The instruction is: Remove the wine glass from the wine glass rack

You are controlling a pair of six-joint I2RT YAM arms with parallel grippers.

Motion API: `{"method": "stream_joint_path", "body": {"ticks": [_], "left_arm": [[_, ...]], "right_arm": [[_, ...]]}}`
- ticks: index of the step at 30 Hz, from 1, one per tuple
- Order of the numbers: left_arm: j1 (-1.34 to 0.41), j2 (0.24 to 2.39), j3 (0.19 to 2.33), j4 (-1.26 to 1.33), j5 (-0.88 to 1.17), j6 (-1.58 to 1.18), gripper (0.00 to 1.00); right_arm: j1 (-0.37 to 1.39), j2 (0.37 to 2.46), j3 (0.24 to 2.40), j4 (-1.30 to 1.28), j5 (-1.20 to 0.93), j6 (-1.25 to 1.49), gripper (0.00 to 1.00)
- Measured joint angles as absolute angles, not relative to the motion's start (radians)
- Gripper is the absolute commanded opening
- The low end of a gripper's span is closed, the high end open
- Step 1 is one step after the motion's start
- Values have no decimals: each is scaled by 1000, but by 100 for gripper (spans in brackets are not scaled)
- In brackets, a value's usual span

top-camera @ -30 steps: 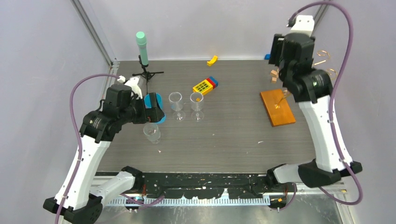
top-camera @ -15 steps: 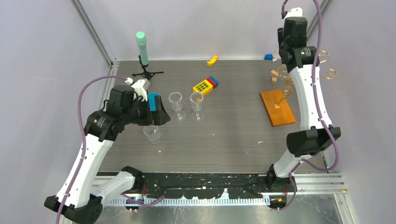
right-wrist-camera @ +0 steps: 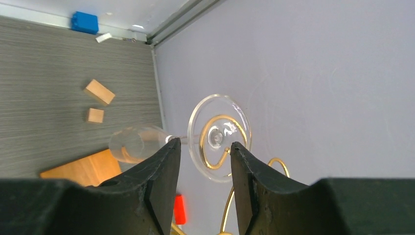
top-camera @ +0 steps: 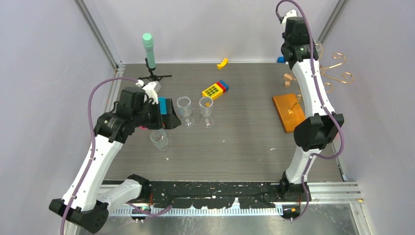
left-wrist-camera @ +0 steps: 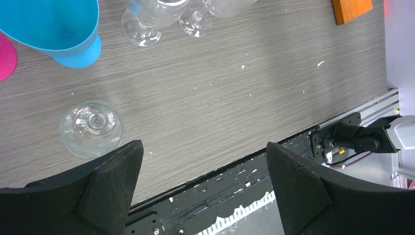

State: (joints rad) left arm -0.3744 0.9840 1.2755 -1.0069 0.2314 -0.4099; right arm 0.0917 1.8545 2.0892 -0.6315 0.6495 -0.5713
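Observation:
The wine glass (right-wrist-camera: 219, 131) hangs upside down from a gold spiral arm of the wine glass rack (right-wrist-camera: 215, 161), its round foot towards the right wrist camera and its bowl down to the left. My right gripper (right-wrist-camera: 204, 147) is raised high by the right wall. Its jaws are partly closed but apart, one on each side of the foot, and a gap shows beside the left finger. The rack's curls (top-camera: 337, 68) rise above its orange-brown base (top-camera: 291, 112). My left gripper (top-camera: 169, 120) hovers wide open and empty over the table's left side.
Three clear glasses stand on the table (top-camera: 184, 108), (top-camera: 206, 108), (top-camera: 159, 139), beside a blue cup (left-wrist-camera: 58, 24). A mint microphone on a stand (top-camera: 149, 49), a yellow-blue toy (top-camera: 214, 90), wooden blocks (top-camera: 287, 78) and a blue block (top-camera: 280, 59) sit further back.
The right arm has swung down and across to the rack's top, and its jaws have narrowed. The left gripper has shifted slightly right.

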Motion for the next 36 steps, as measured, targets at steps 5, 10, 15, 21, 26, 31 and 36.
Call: {"method": "stream_joint_path", "body": {"ticks": [5,10,15,21,26,31,36], "left_arm": [[-374,1013,1267,-998,228,-410,100],[-374,1019,1266,-996,203,-406,100],[-374,1019,1264,-986,184,-403,100],[-374,1016,1231,-968,158,-403,100],[-374,1011,1220,-959,148,-402,100],[-374,1001,1208,-953,146,-403,100],[-374,1000,1203,-949,146,-403,100]], "right_arm": [[88,1889,2089,-592,686,-654,46],[87,1892,2089,-581,695,-677,45],[83,1897,2089,-572,699,-685,32],[82,1899,2069,-550,698,-691,5],[83,1887,2034,-460,721,-739,0],[83,1879,1964,-369,754,-819,0],[83,1872,1930,-316,772,-891,0]]}}
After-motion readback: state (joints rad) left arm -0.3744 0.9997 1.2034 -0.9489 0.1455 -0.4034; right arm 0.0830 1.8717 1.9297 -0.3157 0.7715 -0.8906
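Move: The wine glass hangs foot-up on the rack. The middle of its foot lies about 3 cm ahead of the right hand and 3 cm to its right, level with it. From this hand, the rack's hub is some 7 cm back, 4 cm right and 3 cm lower; the wooden board is about 10 cm back, 2 cm left and 36 cm below. From the left hand, the foot lies about 32 cm ahead, 50 cm right and 9 cm higher. Ease the half-open right gripper about 1.5 cm forward and to the right onto the wine glass's foot, then shut the fingers until they pinch the rim. Keep drifting right, about 2.5 cm in all, while rolling the hand some 15 degrees, left side down. Let the open, empty left hand sink about 2.5 cm and edge forward. ##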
